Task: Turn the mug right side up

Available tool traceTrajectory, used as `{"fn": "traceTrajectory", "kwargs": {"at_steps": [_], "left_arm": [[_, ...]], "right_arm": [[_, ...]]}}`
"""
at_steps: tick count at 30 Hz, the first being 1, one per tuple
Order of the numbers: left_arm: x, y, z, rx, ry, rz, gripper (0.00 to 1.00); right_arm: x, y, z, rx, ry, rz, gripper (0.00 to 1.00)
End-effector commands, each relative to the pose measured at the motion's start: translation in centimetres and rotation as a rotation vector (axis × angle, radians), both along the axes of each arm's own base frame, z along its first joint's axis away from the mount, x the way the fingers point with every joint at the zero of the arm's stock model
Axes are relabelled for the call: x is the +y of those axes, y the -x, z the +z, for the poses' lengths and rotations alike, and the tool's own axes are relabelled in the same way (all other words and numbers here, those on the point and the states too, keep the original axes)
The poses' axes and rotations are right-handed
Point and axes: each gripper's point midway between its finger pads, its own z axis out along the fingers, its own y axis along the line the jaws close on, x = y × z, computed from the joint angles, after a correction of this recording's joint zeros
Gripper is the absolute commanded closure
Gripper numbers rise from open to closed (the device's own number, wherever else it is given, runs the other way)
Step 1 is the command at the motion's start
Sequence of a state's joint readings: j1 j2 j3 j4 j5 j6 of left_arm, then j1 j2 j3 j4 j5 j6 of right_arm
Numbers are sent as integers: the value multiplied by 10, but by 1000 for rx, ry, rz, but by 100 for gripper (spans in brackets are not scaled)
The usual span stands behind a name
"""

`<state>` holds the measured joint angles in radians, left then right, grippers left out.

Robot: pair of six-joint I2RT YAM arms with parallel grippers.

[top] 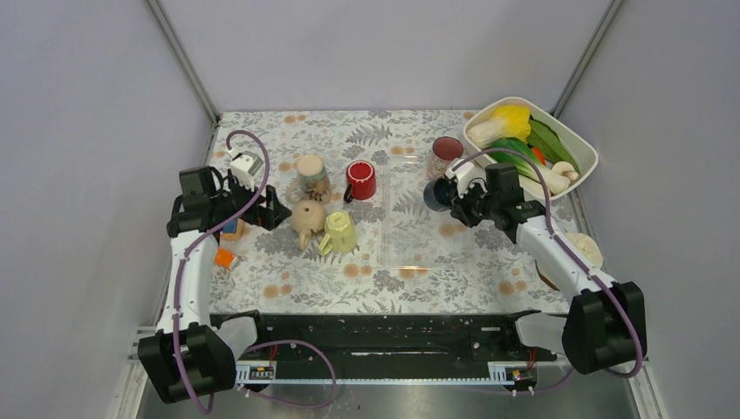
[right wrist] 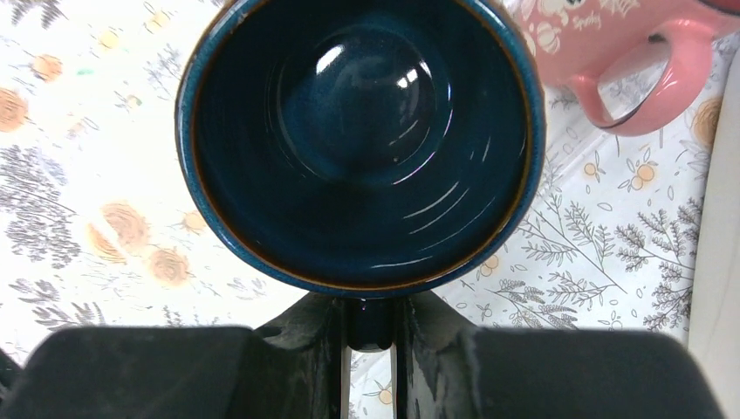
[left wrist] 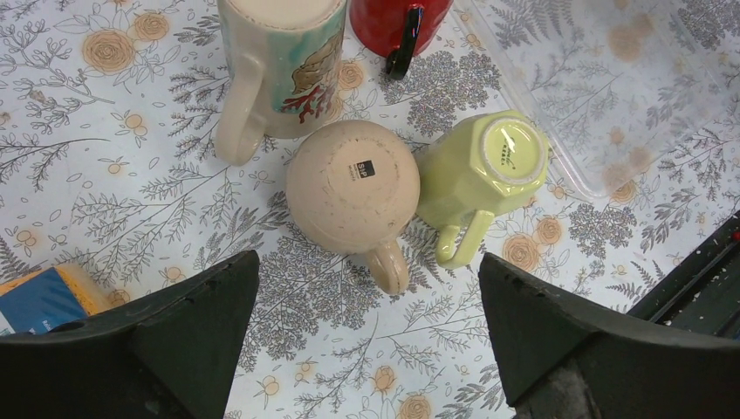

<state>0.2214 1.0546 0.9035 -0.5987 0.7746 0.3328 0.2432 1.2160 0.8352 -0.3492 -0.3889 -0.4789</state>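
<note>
My right gripper [right wrist: 370, 319] is shut on the handle of a dark blue mug [right wrist: 359, 131], whose open mouth faces the wrist camera. In the top view that mug [top: 434, 194] sits just left of the right gripper [top: 458, 202], right of the table's middle. My left gripper [left wrist: 368, 262] is open and empty above a beige mug [left wrist: 353, 183] and a yellow-green mug [left wrist: 484, 166], both bottom up. In the top view the left gripper [top: 275, 209] is just left of them.
A tall cream mug with a coral picture [left wrist: 279, 61] and a red mug [left wrist: 397, 22] stand behind them. A pink mug [right wrist: 611, 44] is near the blue one. A clear tray [top: 410, 236] lies mid-table. A white bowl [top: 586, 153] of vegetables stands back right. Small blocks [top: 225, 257] lie at left.
</note>
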Motion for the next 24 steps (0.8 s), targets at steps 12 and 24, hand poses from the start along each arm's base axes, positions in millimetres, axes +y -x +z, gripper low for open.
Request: {"fn": "traceTrajectory", "kwargs": {"at_steps": [12,24], "left_arm": [[1,-5,2,-54,5,-37,1],[-1,-3,3,-62,20,-55,1]], "right_arm": [[-24,-50,-42,17,166,-24,100],[-34,-68,-58,85,237,-68,100]]}}
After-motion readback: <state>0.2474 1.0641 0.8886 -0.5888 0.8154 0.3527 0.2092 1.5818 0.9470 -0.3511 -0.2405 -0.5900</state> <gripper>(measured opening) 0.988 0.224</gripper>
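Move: The right hand holds the blue mug, opening up, by its handle. The set-down spot on the table lies about 8 cm ahead and 12 cm below, practically in line sideways. The pink mug stands some 19 cm straight ahead, 7 cm down; the vegetable tub's middle about 22 cm ahead and 22 cm right; the red mug 13 cm ahead, 24 cm left. From the left hand the spot is roughly 12 cm ahead, 41 cm right and 18 cm down. Still pinching the blue mug's handle, the right hand lowers the mug about 8 cm towards the table on the near side of the pink mug, easing right some 3 cm. The descent then levels off and the hand runs on forward, 4 cm in all, tipping about 15 degrees, fingers more downward and left side lower; its grip stays shut. ##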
